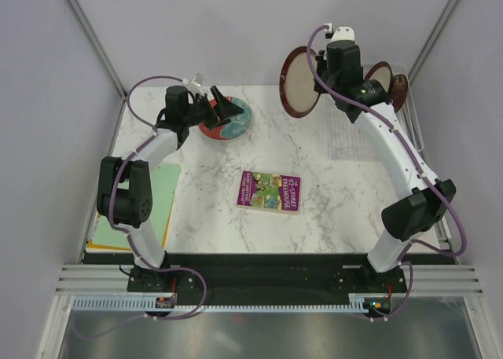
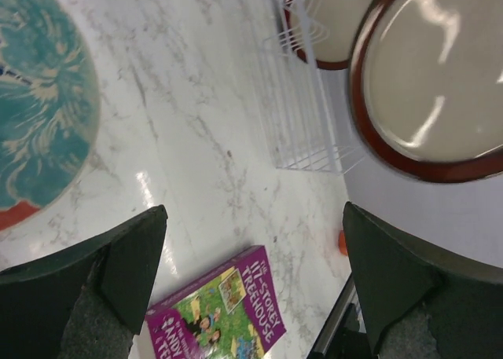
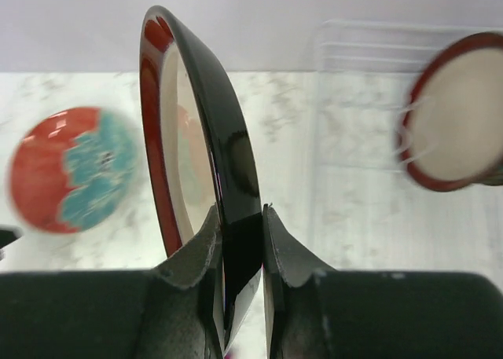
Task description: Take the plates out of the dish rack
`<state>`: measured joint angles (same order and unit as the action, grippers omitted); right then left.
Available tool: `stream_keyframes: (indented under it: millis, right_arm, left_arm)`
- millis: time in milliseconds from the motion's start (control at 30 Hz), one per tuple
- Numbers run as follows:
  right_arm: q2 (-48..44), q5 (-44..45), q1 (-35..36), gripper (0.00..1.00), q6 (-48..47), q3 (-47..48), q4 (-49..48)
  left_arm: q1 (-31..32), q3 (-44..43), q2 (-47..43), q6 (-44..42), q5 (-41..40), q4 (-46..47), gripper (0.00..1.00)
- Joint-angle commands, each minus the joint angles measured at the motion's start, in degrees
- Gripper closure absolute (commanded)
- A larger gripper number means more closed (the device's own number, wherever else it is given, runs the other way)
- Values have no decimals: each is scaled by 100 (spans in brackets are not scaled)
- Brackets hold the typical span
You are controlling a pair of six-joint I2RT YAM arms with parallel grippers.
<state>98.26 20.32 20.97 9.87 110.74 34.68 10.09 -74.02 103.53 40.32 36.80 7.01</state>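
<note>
My right gripper (image 3: 240, 217) is shut on the rim of a dark brown plate with a cream centre (image 3: 196, 115). It holds that plate (image 1: 302, 82) upright in the air, left of the see-through dish rack (image 1: 365, 127). Two more plates stand in the rack: a brown one with a cream centre (image 1: 380, 75) and a dark one (image 1: 400, 89) behind it. The half coral-red, half teal plate (image 1: 233, 120) lies flat on the table. My left gripper (image 1: 220, 101) hovers high over it, open and holding nothing (image 2: 253, 225).
A purple book (image 1: 269, 192) lies mid-table. Green and yellow sheets (image 1: 149, 206) sit at the left edge under the left arm. A small orange object (image 2: 343, 243) shows near the table's edge in the left wrist view. Walls close off the back and sides.
</note>
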Motion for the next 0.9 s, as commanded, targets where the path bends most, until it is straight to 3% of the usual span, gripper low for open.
stream_keyframes:
  millis: [0, 200, 633, 833, 867]
  right_arm:
    - [-439, -1580, 56, 100, 1165, -288, -786]
    - [-676, -2303, 170, 100, 1815, -931, -1472]
    - [-914, -2963, 232, 100, 2379, -1450, -2070]
    - [-949, -3314, 258, 100, 2748, -1862, -2474]
    - [-958, -3341, 258, 100, 2783, -1932, -2518]
  left_arm:
    - [11, 106, 229, 1221, 872, 1828, 0]
    - [11, 344, 590, 2172, 1023, 3394, 0]
    - [28, 740, 809, 2437, 926, 4036, 0]
    - [107, 625, 1073, 2938, 979, 4844, 0]
    - [125, 599, 1091, 2973, 979, 4906, 6]
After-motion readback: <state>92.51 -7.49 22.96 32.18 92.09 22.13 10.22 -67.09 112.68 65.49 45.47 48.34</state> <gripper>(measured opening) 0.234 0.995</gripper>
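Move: In the right gripper the brown-rimmed plate is already held, its middle about 5 cm left, 3 cm ahead and 7 cm below the hand. The left gripper, where it is being taken, lies some 25 cm left, 2 cm back and 14 cm below. From the left hand the held plate is about 20 cm right, 5 cm ahead and 7 cm up; the flowered plate lies on the table some 8 cm ahead, 3 cm left and 17 cm below. Swinging left about 11 cm, the right arm carries the plate to the left gripper, drawing back some 5 cm; it dips about 8 cm, then rises half of that again, rolling its left side up roughly 30 degrees and turning counter-clockwise. The left hand, fingers still wide open, shifts some 3 cm right and slightly up, rolling its left side down about 20 degrees, to put its fingers astride the rim. ##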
